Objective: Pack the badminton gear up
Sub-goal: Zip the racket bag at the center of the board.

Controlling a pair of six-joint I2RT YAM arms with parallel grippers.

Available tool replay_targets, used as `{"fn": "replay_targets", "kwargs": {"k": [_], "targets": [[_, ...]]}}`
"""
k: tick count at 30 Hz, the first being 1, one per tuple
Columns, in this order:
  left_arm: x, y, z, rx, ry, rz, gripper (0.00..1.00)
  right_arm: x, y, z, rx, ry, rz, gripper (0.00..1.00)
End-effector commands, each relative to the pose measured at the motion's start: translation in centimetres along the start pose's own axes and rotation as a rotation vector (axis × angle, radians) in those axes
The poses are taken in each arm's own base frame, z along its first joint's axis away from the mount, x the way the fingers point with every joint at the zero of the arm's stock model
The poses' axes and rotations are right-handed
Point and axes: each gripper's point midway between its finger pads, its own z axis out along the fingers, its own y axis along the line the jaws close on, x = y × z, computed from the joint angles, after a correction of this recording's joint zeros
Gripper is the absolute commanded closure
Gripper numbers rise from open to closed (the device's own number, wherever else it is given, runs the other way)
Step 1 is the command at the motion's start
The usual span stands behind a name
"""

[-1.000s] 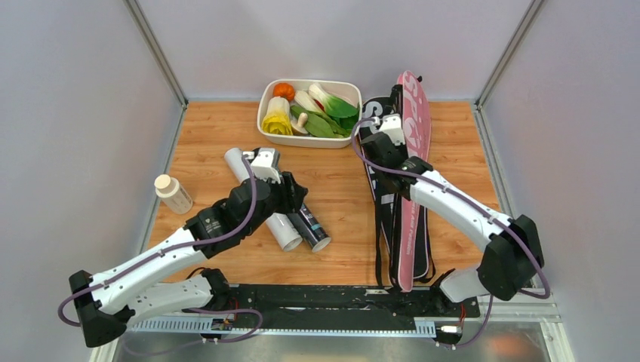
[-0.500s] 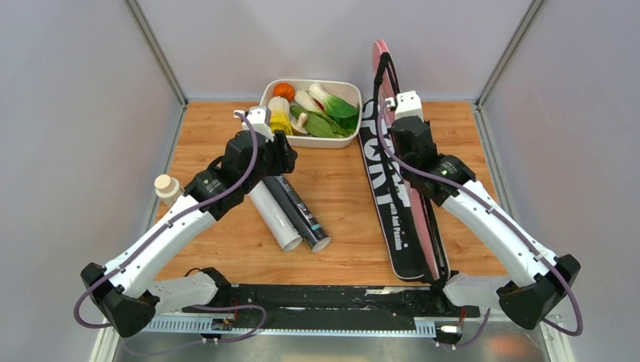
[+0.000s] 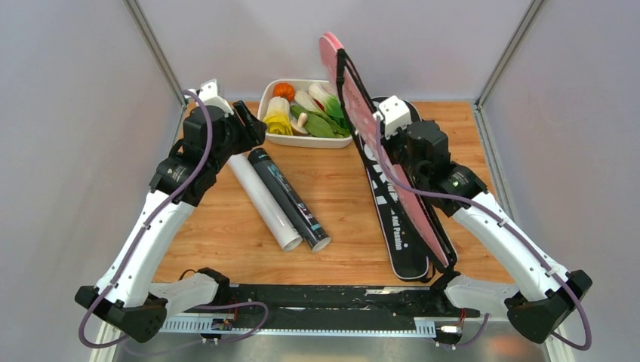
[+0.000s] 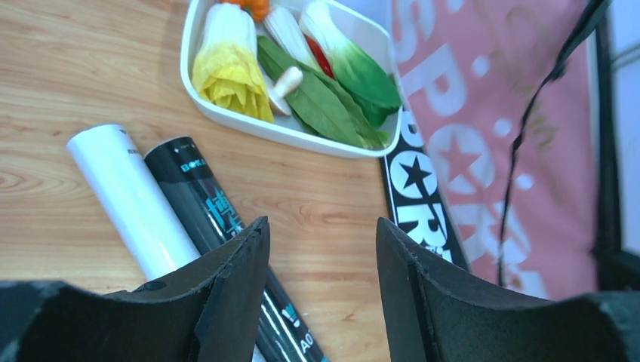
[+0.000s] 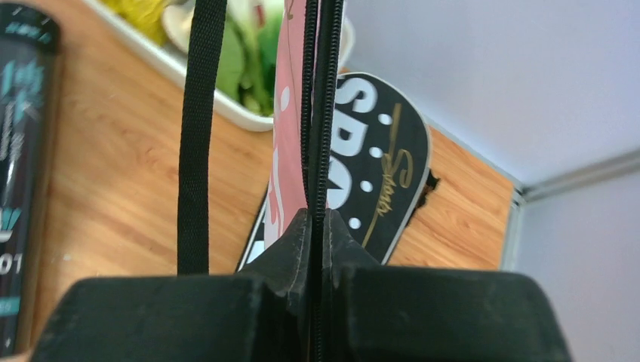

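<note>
My right gripper (image 5: pixel 313 219) is shut on the black zip edge of the pink "SPORT" racquet cover (image 3: pixel 355 98). The cover is held off the table on edge, tilted up towards the back wall, and its black strap (image 5: pixel 195 151) hangs loose. Under it the black "SPORT" cover (image 3: pixel 398 226) lies flat on the wood. A white tube (image 3: pixel 264 200) and a black tube (image 3: pixel 290 200) lie side by side at table centre. My left gripper (image 3: pixel 253 127) hangs open above their far ends, holding nothing. No racquets or shuttlecocks show.
A white tray (image 3: pixel 264 102) of toy vegetables stands at the back centre, close to the raised pink cover and my left gripper. Grey walls with metal posts close in the table on three sides.
My right gripper has lifted the pink cover by its edge and swung it up and left, uncovering the black cover. My left arm has risen and drawn back-left from the tubes, still open.
</note>
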Motion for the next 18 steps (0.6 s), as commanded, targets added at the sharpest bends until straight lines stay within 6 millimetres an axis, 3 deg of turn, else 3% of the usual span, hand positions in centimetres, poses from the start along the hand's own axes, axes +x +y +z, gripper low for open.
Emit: {"fn": "replay_targets", "kwargs": {"k": [1, 8, 12, 18], "targets": [[-2.1, 0.5, -0.4, -0.026, -0.018, -0.085, 0.39, -5.0, 1.8, -1.2, -0.137, -0.295, -0.077, 1.00], [-5.2, 1.9, 0.6, -0.059, -0.074, -0.165, 0.39, -3.7, 5.5, -0.3, -0.301, -0.328, -0.180, 1.00], [-6.0, 2.6, 2.1, -0.050, -0.059, -0.228, 0.39, -2.8, 5.9, 0.2, -0.308, -0.312, -0.205, 1.00], [-3.6, 3.4, 4.4, -0.060, 0.036, -0.361, 0.38, 0.3, 7.4, 0.1, -0.352, -0.296, -0.200, 1.00]]}}
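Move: The right hand holds the pink racket bag shut in its fingers by the zipped edge; the board's open center is about 12 cm to its left, 8 cm back and 33 cm below. The black racket bag is roughly 5 cm back, 3 cm right and 33 cm down. From the empty left hand, the pink bag's wide end is some 15 cm ahead, 14 cm right and slightly higher; the vegetable box is 19 cm ahead, 5 cm right and 32 cm below. Downward about 7 cm and to the left, drawing back a little, the right hand keeps its pinch on the pink bag's zip edge and turns some 25 degrees counter-clockwise, swinging the wide end round towards the left arm. The open left hand shifts forward and left, rolls slightly so its left side dips, and doesn't touch the bag. ##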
